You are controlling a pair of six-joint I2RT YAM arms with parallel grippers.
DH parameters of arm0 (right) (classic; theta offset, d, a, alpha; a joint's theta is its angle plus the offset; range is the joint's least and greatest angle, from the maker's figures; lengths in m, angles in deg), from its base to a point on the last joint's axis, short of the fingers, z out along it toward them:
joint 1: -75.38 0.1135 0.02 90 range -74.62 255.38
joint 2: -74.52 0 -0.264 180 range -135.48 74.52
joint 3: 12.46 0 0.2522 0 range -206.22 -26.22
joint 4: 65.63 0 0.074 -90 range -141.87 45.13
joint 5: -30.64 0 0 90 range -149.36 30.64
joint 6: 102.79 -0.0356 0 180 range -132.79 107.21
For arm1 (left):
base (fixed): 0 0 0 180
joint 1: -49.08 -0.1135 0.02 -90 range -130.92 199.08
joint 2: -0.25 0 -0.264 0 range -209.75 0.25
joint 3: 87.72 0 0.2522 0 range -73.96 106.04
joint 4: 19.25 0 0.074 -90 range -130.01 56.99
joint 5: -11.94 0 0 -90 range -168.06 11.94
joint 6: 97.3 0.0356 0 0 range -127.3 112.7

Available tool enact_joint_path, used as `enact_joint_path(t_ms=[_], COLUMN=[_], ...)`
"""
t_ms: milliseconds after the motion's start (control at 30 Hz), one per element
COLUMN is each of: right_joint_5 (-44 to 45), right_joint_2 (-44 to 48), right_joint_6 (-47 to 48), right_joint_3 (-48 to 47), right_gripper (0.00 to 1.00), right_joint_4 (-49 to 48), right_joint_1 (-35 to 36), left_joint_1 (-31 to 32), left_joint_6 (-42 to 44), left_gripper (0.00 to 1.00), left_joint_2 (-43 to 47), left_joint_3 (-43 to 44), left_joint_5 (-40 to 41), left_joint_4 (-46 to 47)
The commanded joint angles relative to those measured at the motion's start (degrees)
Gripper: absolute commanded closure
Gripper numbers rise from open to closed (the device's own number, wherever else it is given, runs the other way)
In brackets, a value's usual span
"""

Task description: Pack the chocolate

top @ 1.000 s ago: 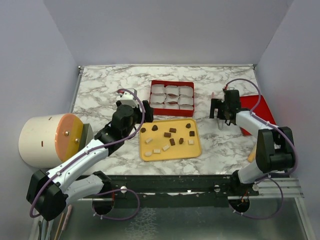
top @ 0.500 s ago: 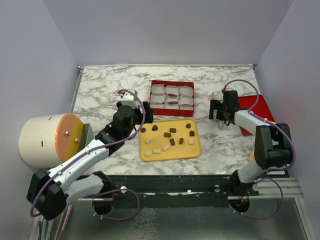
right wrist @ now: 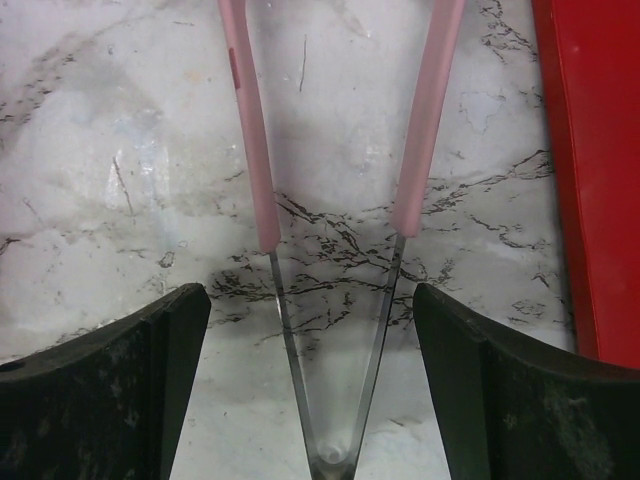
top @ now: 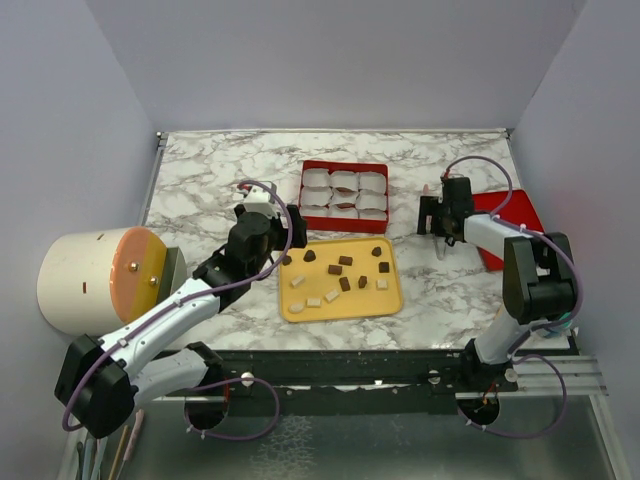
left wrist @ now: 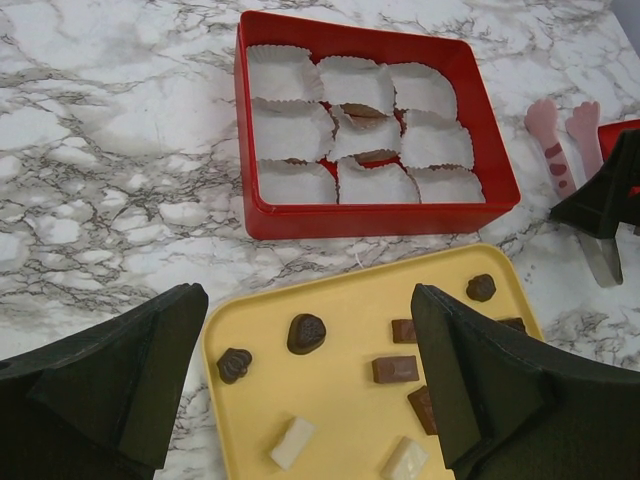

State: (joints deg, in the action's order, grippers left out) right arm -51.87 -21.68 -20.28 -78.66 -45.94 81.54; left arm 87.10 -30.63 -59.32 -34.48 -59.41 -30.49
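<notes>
Several brown pieces of chocolate [top: 345, 272] [left wrist: 306, 333] lie on a yellow tray [top: 390, 300] [left wrist: 340, 420], mixed with pale pieces. Behind the tray stands a red box [top: 344, 168] [left wrist: 365, 220] of white paper cups; brown shows in the middle cups [left wrist: 365, 110]. My left gripper [top: 285, 238] [left wrist: 305, 300] hangs open over the tray's left end, nothing between its fingers. My right gripper [top: 440, 225] [right wrist: 310, 295] is open low over the marble, a finger on either side of pink-tipped metal tongs [top: 444, 250] [right wrist: 248, 130] [left wrist: 560, 150] that lie flat, untouched.
A red lid [top: 510, 225] [right wrist: 600, 170] lies just right of the right gripper. A large white cylinder with an orange face [top: 95, 280] sits at the table's left edge. Grey walls close in the back and both sides.
The right arm has shifted a little back and left over the tongs, and its jaws have narrowed slightly. The left arm has not moved.
</notes>
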Motion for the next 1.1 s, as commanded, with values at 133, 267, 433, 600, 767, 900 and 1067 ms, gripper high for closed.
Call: enact_joint_path(t_ms=[133, 267, 433, 600, 767, 900, 1067], right_joint_5=[3.13, 3.63, 4.31, 6.2, 7.21, 7.27, 6.09], right_joint_2=[-3.11, -4.06, -5.03, -4.77, -3.32, -3.06, -1.9], right_joint_6=[-0.64, -0.77, -1.01, -2.49, -4.2, -5.16, -6.06], right_joint_3=[-1.73, -2.16, -2.55, -2.76, -2.43, -4.13, -7.13], right_gripper=[0.13, 0.2, 0.4, 0.55, 0.68, 0.77, 0.86], right_joint_4=[-1.08, -1.22, -0.65, 0.86, 1.93, 5.65, 10.78], right_joint_1=[-0.26, -0.26, -0.26, -0.26, -0.26, -0.26, -0.12], left_joint_1=[0.36, 0.31, 0.35, 0.36, 0.34, 0.31, 0.36], left_joint_6=[0.04, 0.04, 0.04, -0.05, -0.03, -0.05, -0.05], left_gripper=[0.07, 0.07, 0.07, 0.07, 0.07, 0.07, 0.07], left_joint_2=[-0.82, -1.22, -1.57, -2.07, -2.11, -2.54, -2.61], left_joint_3=[-0.58, -0.57, -0.64, -0.38, -0.61, -0.18, 0.19], left_joint_5=[1.47, 1.47, 1.56, 1.31, 1.46, 1.15, 0.95], left_joint_4=[1.32, 1.44, 1.81, 1.96, 2.13, 2.05, 1.83])
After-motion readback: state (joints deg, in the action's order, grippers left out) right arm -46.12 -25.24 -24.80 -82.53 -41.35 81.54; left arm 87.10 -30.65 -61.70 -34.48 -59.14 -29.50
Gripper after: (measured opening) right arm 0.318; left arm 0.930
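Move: Just ahead of the right hand, about 3 cm forward, level sideways and roughly 1 cm lower, is the middle of the pink-pawed tongs, their metal arms already between its open fingers. From this hand the red lid lies some 19 cm right and 2 cm farther out, the red box about 23 cm left and 9 cm forward, the yellow tray 24 cm left and 11 cm back. From the left hand, the tongs are roughly 36 cm right, 11 cm forward and 18 cm below. Sinking about 1 cm more around the tongs, the right hand then holds its height, edges forward and back by about a centimetre and drifts about 1.5 cm left, turning a little clockwise. Its wide-open fingers close to about a third, pinching the two metal arms from both sides just behind the pink parts. ##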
